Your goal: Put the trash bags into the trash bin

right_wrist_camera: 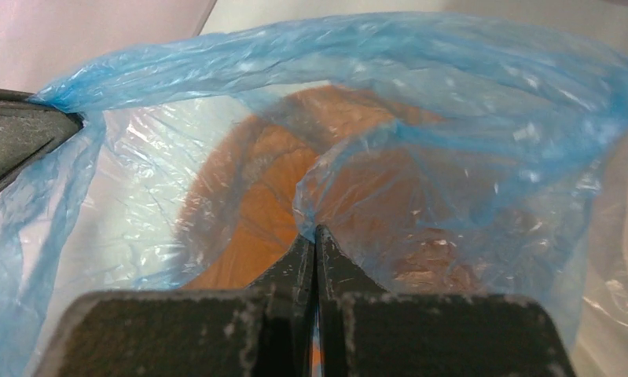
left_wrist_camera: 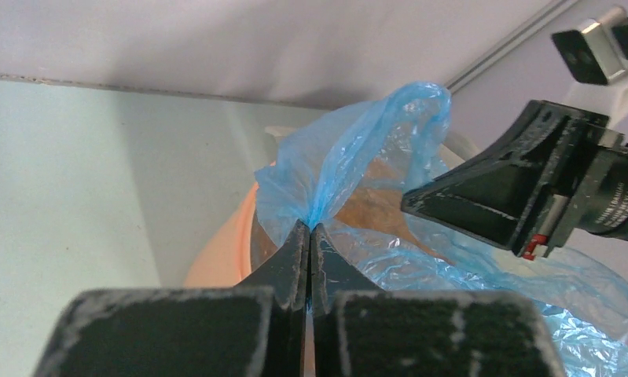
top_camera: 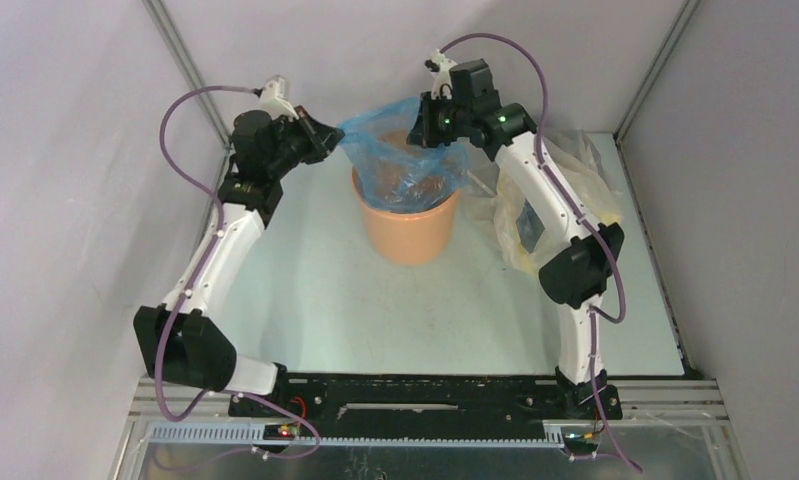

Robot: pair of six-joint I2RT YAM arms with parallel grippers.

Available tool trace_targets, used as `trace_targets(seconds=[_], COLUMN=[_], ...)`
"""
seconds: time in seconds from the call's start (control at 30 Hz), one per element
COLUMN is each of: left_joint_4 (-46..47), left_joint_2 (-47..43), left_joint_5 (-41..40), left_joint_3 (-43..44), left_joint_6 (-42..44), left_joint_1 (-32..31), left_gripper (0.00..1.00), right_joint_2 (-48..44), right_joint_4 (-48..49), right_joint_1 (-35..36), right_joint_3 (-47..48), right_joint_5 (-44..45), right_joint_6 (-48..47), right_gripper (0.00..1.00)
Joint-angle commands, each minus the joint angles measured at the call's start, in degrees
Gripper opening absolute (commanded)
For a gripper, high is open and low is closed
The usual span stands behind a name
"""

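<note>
A light-blue trash bag hangs open over the orange-tan trash bin, its lower part inside the bin's mouth. My left gripper is shut on the bag's left rim. My right gripper is shut on the bag's right rim. In the left wrist view the left gripper pinches the blue film above the bin. In the right wrist view the right gripper pinches the film, and the bin's inside shows through the open bag.
A larger yellowish-clear plastic bag lies on the table right of the bin, partly under my right arm. Grey walls and metal frame posts stand close behind the bin. The black mounting rail runs along the near edge.
</note>
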Motion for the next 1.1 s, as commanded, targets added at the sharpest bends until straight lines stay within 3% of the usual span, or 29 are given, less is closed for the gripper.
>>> trace_targets(seconds=[0.0,0.47,0.77,1.07], left_joint_4=[3.6,0.8,3.6,-3.5], left_joint_2=[-3.4,-2.7,0.5,5.3], left_joint_5=[-0.3,-2.6,-0.1,-8.6], left_joint_3=[-0.7,-3.8,-6.8,1.7], left_joint_6=[3.1,5.8,5.2,11.5], left_joint_1=[-1.2,-1.4,-4.3,-8.5], left_gripper=[0.00,0.00,0.00,0.00], right_joint_2=[1.7,7.0,-1.0,-3.0], right_joint_4=[0.6,6.1,12.4,6.7], right_joint_1=[4.1,4.9,1.4,1.6], right_joint_3=[3.0,-1.7,-19.0,-12.4], right_joint_5=[-2.9,-6.0,-2.2,3.1], right_joint_6=[-1.5,1.7,-2.0,-5.9], right_gripper=[0.00,0.00,0.00,0.00])
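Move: The blue trash bag hangs over the orange bin, its middle about 3 cm back, 2 cm left and 7 cm below the right hand; the bin's middle lies some 2 cm back, 1 cm left and 19 cm below. The clear bag sits about 31 cm right, 2 cm forward and 22 cm below that hand. From the left hand, which pinches the blue bag's left end, the bag's middle is level with it, 12 cm right and 11 cm down; the bin's middle is 12 cm right, 23 cm down. The blue bag is stuffed into the bin by the right hand, fingers kept shut against its film: it sweeps about 7 cm left and a little back, then returns rightward while plunging to some 15 cm below its start, fingers tipping farther down, with a slight rise last. The left hand keeps its pinch, bobs, then lowers the bag's left end about 8 cm and carries it 5 cm right, over the bin's left rim. ##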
